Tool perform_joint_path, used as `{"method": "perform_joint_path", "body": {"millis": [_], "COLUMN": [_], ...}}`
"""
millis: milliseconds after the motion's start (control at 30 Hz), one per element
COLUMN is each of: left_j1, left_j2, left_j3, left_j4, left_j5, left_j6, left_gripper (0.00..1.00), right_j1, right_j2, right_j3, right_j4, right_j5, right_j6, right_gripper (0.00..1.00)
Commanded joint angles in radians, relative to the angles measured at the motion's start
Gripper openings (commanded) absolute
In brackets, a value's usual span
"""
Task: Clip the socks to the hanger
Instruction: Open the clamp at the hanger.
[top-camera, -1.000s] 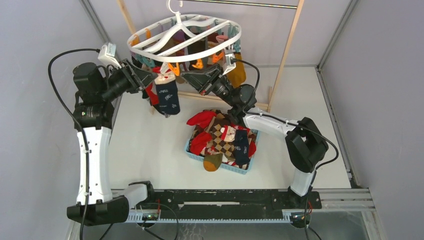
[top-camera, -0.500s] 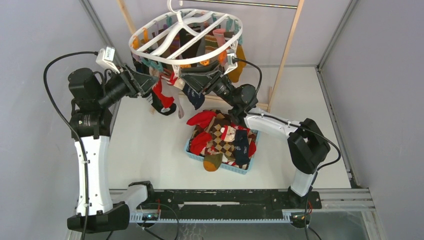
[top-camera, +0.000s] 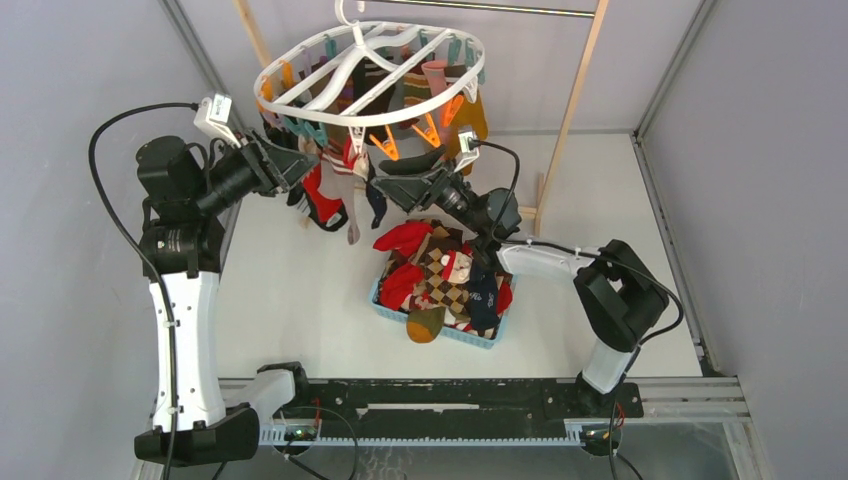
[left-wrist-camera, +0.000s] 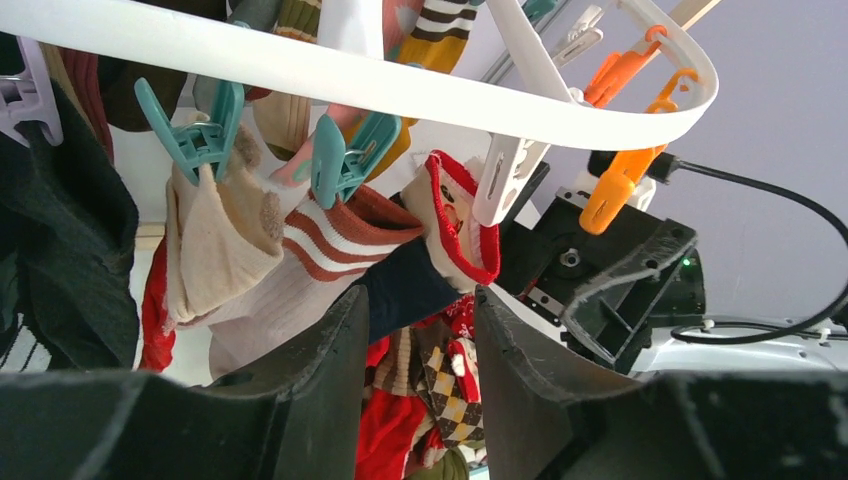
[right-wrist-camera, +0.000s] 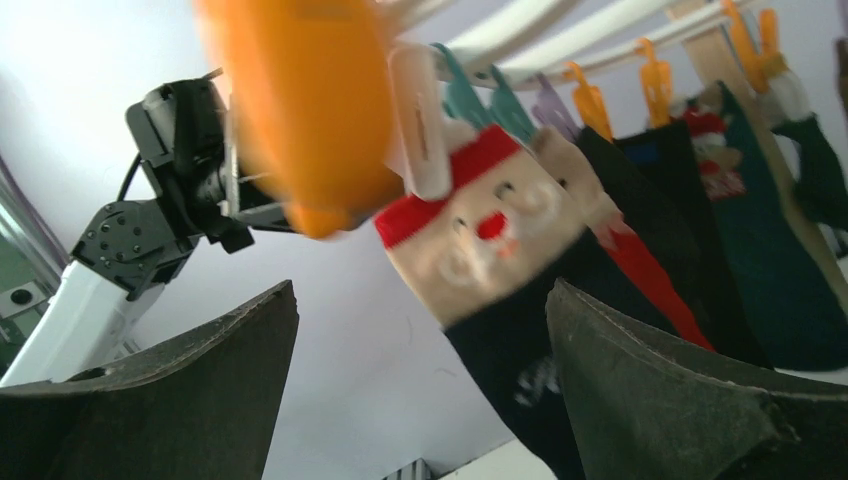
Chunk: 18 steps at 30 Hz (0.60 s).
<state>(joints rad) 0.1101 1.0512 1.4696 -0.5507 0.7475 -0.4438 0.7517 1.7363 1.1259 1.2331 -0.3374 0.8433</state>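
Observation:
The white oval hanger (top-camera: 300, 72) hangs at the top centre, with several socks pinned under its teal and orange clips. A navy sock with a Santa cuff (top-camera: 374, 200) dangles from a white clip (left-wrist-camera: 505, 178) on the near rim. My left gripper (top-camera: 303, 168) sits just left of it and is open. In the left wrist view the navy sock (left-wrist-camera: 455, 225) lies just past the gap of that gripper (left-wrist-camera: 415, 290). My right gripper (top-camera: 392, 178) stands wide open just right of the sock. In the right wrist view the Santa sock (right-wrist-camera: 480, 230) hangs above that gripper (right-wrist-camera: 420, 285), untouched.
A blue basket (top-camera: 460, 337) heaped with loose socks (top-camera: 440, 270) sits on the table under the right arm. Light wooden frame poles (top-camera: 575, 110) stand behind and to the right of the hanger. A blurred orange clip (right-wrist-camera: 300, 110) hangs close to the right wrist camera.
My right gripper has opened wide and dropped down from the clips. The navy Santa sock now hangs free from the white clip. The hanger has swung back, and the left arm has eased left.

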Motion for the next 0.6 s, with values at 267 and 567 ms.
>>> {"method": "perform_joint_path", "body": {"millis": [267, 567], "left_j1": [0.009, 0.009], "left_j2": [-0.001, -0.002], "left_j3": [0.024, 0.031], "left_j4": [0.012, 0.012], "left_j5": [0.030, 0.030], "left_j6": [0.008, 0.008], "left_gripper": [0.46, 0.45], "right_j1": [-0.084, -0.074], "right_j2": [0.017, 0.097], "right_j3": [0.094, 0.203], "right_j4": [0.188, 0.209], "right_j5": [-0.131, -0.136], "right_j6": [0.152, 0.183], "right_gripper": [1.00, 0.99]}}
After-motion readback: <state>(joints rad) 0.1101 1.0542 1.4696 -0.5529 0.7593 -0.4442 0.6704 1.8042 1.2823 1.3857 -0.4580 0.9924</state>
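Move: Just above the right hand's empty, open fingers hangs the nearest orange clip on the hanger's front rim, some 7 cm up, 2 cm to the right and 1 cm ahead. The white clip is about 6 cm up, 3 cm left and 1 cm ahead, and the Santa sock it holds hangs 4 cm left at hand height, 1 cm ahead. The next orange clip is roughly 9 cm right, 3 cm ahead and 7 cm up. From the left hand, the nearest orange clip lies about 12 cm right, 1 cm ahead and 4 cm up. Swinging about 3 cm to its right, away from the white clip and Santa sock, with a small dip and forward nudge first, the right hand then climbs roughly 7 cm from that low point towards the nearest orange clip. The fingers stay wide open and tip slightly upward as the wrist turns some 10 degrees; whether they touch the orange clip can't be seen. ##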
